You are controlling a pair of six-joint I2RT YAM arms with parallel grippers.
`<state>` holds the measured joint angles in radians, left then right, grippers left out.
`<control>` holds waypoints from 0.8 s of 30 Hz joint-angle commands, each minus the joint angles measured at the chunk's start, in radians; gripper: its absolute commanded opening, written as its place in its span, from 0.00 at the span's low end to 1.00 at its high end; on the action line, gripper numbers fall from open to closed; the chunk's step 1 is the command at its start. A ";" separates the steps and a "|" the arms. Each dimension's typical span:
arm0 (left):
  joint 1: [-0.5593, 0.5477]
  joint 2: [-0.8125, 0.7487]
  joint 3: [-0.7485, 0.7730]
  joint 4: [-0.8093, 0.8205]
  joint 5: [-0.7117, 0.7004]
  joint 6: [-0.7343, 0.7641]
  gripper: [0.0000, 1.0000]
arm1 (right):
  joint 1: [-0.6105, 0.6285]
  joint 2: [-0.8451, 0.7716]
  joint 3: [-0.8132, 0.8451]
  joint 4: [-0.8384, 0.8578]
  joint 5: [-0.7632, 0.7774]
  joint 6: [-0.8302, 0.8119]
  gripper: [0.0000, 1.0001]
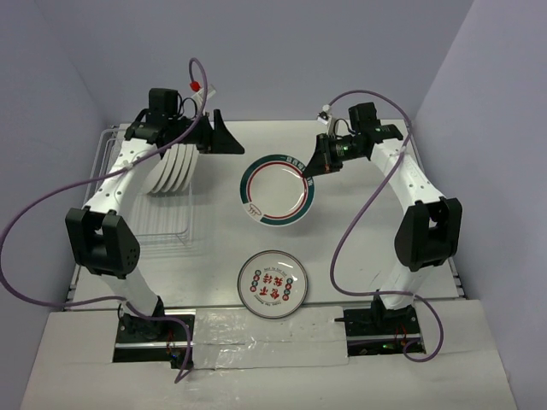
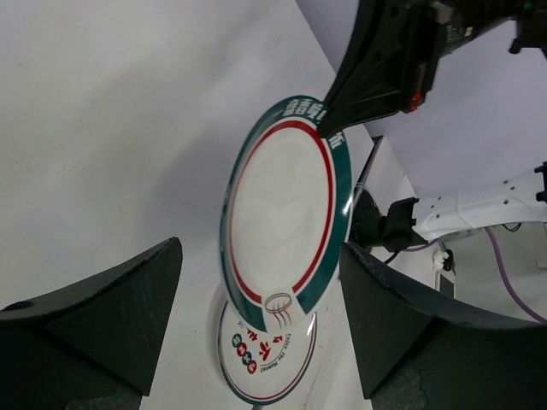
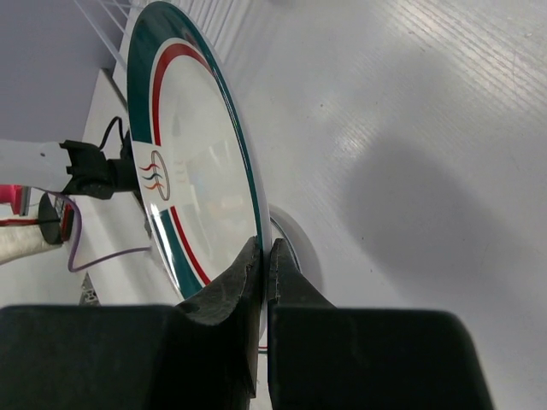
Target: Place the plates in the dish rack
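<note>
My right gripper [image 1: 313, 172] is shut on the rim of a white plate with a green and red rim [image 1: 275, 190], holding it off the table at centre back; it shows in the right wrist view [image 3: 192, 171] and the left wrist view [image 2: 282, 213]. My left gripper [image 1: 215, 137] is open and empty, just right of several plates [image 1: 173, 167] standing in the wire dish rack [image 1: 162, 226]. A plate with red characters [image 1: 272, 284] lies flat on the table near the front, also in the left wrist view [image 2: 261, 363].
The rack sits along the table's left side. Purple cables loop from both arms. The table's near edge carries the two arm bases.
</note>
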<state>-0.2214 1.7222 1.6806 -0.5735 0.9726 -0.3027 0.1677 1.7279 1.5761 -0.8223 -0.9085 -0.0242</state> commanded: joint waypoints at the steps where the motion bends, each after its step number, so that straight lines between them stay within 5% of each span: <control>1: -0.015 0.016 -0.007 0.006 -0.038 0.033 0.83 | 0.000 -0.060 0.036 -0.011 -0.066 0.009 0.00; 15: -0.094 0.085 -0.111 -0.097 -0.032 0.134 0.61 | 0.000 -0.064 0.044 -0.009 -0.067 0.012 0.00; 20: -0.111 0.080 -0.142 -0.100 -0.018 0.148 0.40 | 0.000 -0.070 0.051 -0.009 -0.069 0.018 0.00; 24: -0.116 0.063 -0.176 -0.072 0.005 0.122 0.04 | -0.002 -0.070 0.064 -0.008 -0.061 0.021 0.00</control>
<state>-0.3325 1.8168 1.5242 -0.6617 0.9451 -0.1936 0.1696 1.7222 1.5776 -0.8421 -0.9127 -0.0303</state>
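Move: The large green-rimmed plate hangs in the air in my right hand, pinched by its far right rim; its middle is roughly 7 cm left, 4 cm back and 2 cm below that hand. From my open left hand it lies about 9 cm right, 6 cm back and 11 cm below. From that left hand, the red-lettered plate on the table is some 8 cm right, 21 cm back and 27 cm below; the racked plates stand about 16 cm left, 3 cm ahead and 17 cm below. I sink my left hand about 10 cm, then also draw it back some 4 cm and 3 cm to the right, tipping its fingers about 10 degrees further down and swinging them slightly clockwise. Closing all the way down, they end up pinching the plate's left rim, while my right hand stays put and keeps its grip on the opposite side. ##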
